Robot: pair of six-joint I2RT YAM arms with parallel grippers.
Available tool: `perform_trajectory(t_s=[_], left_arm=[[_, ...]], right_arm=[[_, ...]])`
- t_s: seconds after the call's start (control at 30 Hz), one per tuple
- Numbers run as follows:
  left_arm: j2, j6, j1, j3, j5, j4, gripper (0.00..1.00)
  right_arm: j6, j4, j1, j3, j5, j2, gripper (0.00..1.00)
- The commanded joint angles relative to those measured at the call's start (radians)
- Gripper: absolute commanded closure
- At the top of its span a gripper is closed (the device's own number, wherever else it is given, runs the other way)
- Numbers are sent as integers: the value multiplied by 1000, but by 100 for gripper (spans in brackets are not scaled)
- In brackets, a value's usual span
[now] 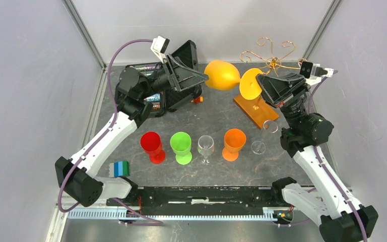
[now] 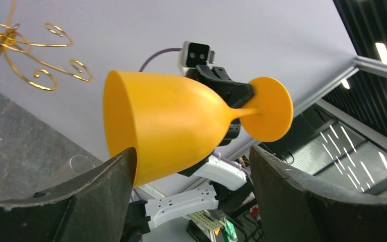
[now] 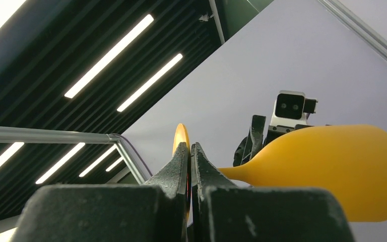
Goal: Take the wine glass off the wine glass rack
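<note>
A yellow-orange wine glass (image 1: 222, 74) hangs sideways in the air, off the wine glass rack (image 1: 271, 60), a gold wire stand on a wooden base (image 1: 256, 112). My right gripper (image 1: 260, 84) is shut on the edge of the glass's round foot (image 3: 181, 133); its jaws (image 3: 189, 148) pinch the disc edge-on. My left gripper (image 1: 202, 78) is open, one finger on each side of the bowl (image 2: 171, 126). The left finger (image 2: 116, 176) is at the rim and the right finger (image 2: 282, 176) stands apart. The rack's spiral arms (image 2: 30, 45) show empty behind.
A red (image 1: 151, 146), a green (image 1: 181, 146), a clear (image 1: 206, 147) and an orange glass (image 1: 233, 143) stand in a row mid-table. One tall clear glass sits near the right arm. A black case (image 1: 187, 53) lies behind the left arm, coloured blocks (image 1: 121, 169) near its base.
</note>
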Motion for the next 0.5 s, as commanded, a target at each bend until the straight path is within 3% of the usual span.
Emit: perform_trajectory(t_s=[0.0, 0.07, 0.47], left_arm=[[16, -166, 2, 1, 84, 215, 22], [10, -227, 2, -13, 85, 281, 31], [-51, -263, -11, 3, 118, 302, 54]], right_arm=[[34, 40, 12, -6, 17, 11, 100], [65, 81, 18, -52, 58, 1, 100], [91, 58, 24, -158, 156, -15, 100]])
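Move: The yellow glass hangs between my hands, still pinched by its foot in my right fingers, mouth tipped down towards my left. Its bowl is about 6 cm right of my left hand, 2 cm ahead and nearly level; from my right hand it is some 9 cm left, 6 cm ahead and 5 cm lower. From my left hand, the rack's hub is roughly 22 cm right, 14 cm ahead and 15 cm lower; the clear glass is about 40 cm below, 5 cm back and 3 cm right. I close my left fingers from nearly wide open to about half around the near wall of the yellow glass's bowl at its mouth, while that hand eases some 3 cm back and 2 cm up, turning slightly clockwise. My right hand keeps the foot pinched, sinks and shifts right about 2 cm each, and rolls some 10 degrees, left side rising, to level the glass. ##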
